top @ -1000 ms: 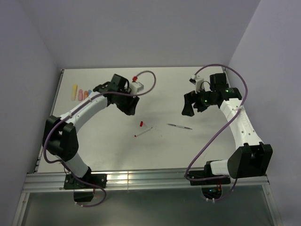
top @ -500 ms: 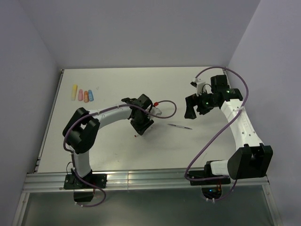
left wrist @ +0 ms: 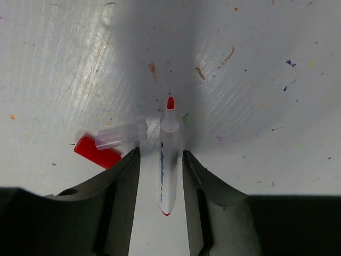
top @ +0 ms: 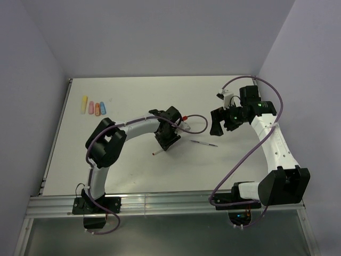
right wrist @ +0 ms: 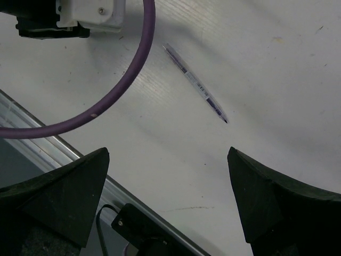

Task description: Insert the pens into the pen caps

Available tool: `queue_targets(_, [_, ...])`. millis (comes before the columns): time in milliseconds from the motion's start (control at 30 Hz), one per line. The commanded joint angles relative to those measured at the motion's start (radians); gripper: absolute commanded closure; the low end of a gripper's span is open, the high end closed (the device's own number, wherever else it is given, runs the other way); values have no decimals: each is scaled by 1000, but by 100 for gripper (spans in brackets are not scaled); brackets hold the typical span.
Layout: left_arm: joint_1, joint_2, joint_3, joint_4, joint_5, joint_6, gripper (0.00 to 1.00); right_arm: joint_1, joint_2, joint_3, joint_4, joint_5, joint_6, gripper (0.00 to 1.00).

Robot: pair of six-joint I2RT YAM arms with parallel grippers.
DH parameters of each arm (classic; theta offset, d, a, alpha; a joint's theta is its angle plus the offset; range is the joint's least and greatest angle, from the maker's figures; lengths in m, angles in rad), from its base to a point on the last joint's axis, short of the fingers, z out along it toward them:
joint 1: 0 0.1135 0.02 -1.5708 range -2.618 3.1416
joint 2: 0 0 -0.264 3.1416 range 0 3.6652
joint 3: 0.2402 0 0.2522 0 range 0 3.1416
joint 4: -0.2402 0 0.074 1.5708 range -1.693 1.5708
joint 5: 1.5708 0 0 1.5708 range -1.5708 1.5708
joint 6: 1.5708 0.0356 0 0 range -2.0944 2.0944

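A thin white pen (left wrist: 168,160) with a red tip lies on the table between the fingers of my left gripper (left wrist: 161,154). The jaws straddle it with a narrow gap on each side, so the gripper is open. Just left of the pen lie a red pen cap (left wrist: 96,153) and a clear tubular piece (left wrist: 120,134). From above, the left gripper (top: 169,140) hides the cap, and only the pen's end (top: 157,153) sticks out. A thin grey pen (top: 203,143) (right wrist: 196,84) lies to the right. My right gripper (top: 216,122) (right wrist: 168,181) hovers wide open, holding nothing.
Yellow (top: 84,103), pink (top: 91,107), orange (top: 97,108) and blue (top: 103,109) stubby pens lie in a row at the back left. The left arm's purple cable (right wrist: 128,85) loops near the grey pen. The table's metal front rail (right wrist: 53,154) runs below the right gripper.
The left arm moved a short way right and toward the front and came down over the white pen, its jaws narrowing. The right arm barely moved.
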Motion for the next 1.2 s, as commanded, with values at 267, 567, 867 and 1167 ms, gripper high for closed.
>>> queue_targets(267, [-109,64,11,-31,-40,2,76,-17,-39,12,-13,29,-27,0])
queue_targets(567, [-116,4,168,-156,145,-62,100,-17,-59,31,-13,29,-35,0])
queue_targets(867, [-21,-323,269,62,425,-307,100,-54,-157,17,229,-248,127,0])
queue_targets(1167, [135,-517,-7,633,574,-627,100,-25,-177,-171,983,-577,711,2])
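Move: The white marker lies just below the left hand, between its parted fingers: about 1 cm back, 1 cm right and 1 cm down. Its red cap, with the clear part, is roughly 4 cm ahead of the left hand and level sideways; the ballpoint lies some 19 cm right and 2 cm ahead. From the right hand, the marker is about 26 cm left, 1 cm back and 18 cm down, the ballpoint 8 cm left, 2 cm ahead and equally low. The white marker is pinched around its middle as the left fingers close, the hand easing a little back and right; then it is lifted some 30 cm and carried slightly right, while the wrist rolls nearly 60 degrees so the fingers swing from down to pointing right. The open right hand, almost still at first, then rises and moves left towards it, its fingers tilting up to face it. ##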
